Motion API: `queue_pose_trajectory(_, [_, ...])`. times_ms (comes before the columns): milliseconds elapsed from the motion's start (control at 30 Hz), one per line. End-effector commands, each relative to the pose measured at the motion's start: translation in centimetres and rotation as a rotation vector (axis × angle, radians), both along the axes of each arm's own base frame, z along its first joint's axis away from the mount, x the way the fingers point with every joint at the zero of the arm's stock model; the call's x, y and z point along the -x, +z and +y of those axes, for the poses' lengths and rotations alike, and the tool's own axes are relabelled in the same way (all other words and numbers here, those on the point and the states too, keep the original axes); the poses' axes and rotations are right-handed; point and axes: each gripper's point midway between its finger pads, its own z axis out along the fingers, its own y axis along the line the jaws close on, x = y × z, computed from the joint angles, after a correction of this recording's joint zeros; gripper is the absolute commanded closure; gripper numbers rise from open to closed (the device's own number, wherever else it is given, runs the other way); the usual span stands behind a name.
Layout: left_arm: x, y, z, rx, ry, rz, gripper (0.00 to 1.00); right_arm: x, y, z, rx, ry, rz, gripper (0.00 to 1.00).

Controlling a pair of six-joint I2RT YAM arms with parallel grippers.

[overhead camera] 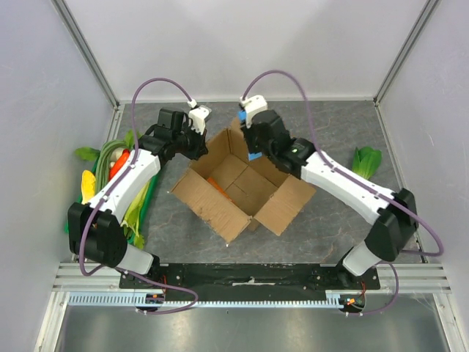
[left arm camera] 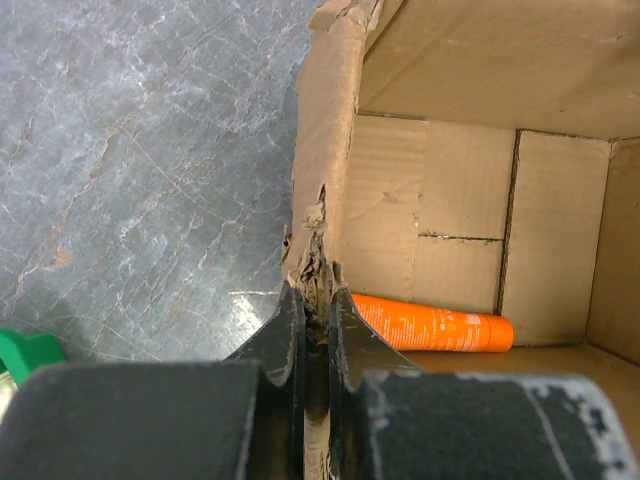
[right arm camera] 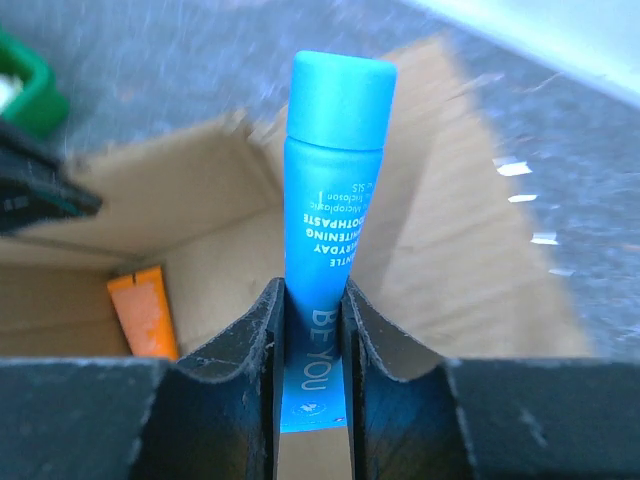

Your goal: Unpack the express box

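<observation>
The express box [overhead camera: 245,187] is a brown cardboard carton, open, in the middle of the table. My left gripper [left arm camera: 317,300] is shut on the torn top edge of its left wall [left arm camera: 322,190]; it also shows in the top view [overhead camera: 196,139]. An orange tube [left arm camera: 432,324] lies on the box floor, also seen in the top view [overhead camera: 218,185] and the right wrist view [right arm camera: 145,312]. My right gripper [right arm camera: 312,300] is shut on a blue toothpaste tube [right arm camera: 328,210] and holds it above the box's far side [overhead camera: 254,144].
A green tray [overhead camera: 143,202] with vegetables, corn [overhead camera: 88,183] and a carrot [overhead camera: 119,164], stands at the left beside my left arm. A loose green leafy vegetable [overhead camera: 366,160] lies at the right. The box's flaps [overhead camera: 284,207] spread out toward the front.
</observation>
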Motion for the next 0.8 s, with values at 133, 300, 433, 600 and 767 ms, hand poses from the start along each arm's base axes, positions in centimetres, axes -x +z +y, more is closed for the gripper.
queue_pose_trajectory(133, [-1.5,3.1,-0.7,0.056,0.034,-0.049,0.98,-2.3,12.1,-9.5,-0.188,-0.337,-0.228,0.68])
queue_pose_trajectory(300, [-1.8,3.4,-0.8,0.055,0.033,-0.043,0.98,-3.2,5.8,-16.4,-0.028,-0.55,-0.127,0.66])
queue_pose_trajectory(433, [-2.1,3.3,0.2,0.011,0.074,-0.039,0.98,-2.8,-0.5,-19.4,0.036,-0.631,0.004,0.66])
queue_pose_trajectory(600, [-2.1,2.5,1.1,-0.019,0.106,-0.001,0.98,-1.1,-8.7,-22.8,0.037,-0.762,0.192,0.66])
queue_pose_trajectory(767, [-2.1,2.4,1.3,-0.02,0.112,0.007,0.98,1.3,-13.8,-24.1,0.054,-0.818,0.313,0.66])
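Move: The blue tube is already in my right hand. The bare table it is heading for, between the yellow cutter and the leek, lies about 27 cm to the right, roughly 2 cm back and some 23 cm below. The box stands below me, about 5 cm back and 1 cm left. The cutter is about 19 cm right and 6 cm ahead, the leek some 37 cm right and 2 cm ahead. From my left hand, that table spot is about 42 cm right and 2 cm back. I keep the blue tube pinched and swing my right hand some 24 cm to the right, out over the box's right side, first rising about 10 cm and bulging a little forward, then sinking steeply towards the table, turning the wrist roughly 45 degrees clockwise. My left hand keeps its pinch on the box's left rim, easing about 2 cm left and slightly forward. ##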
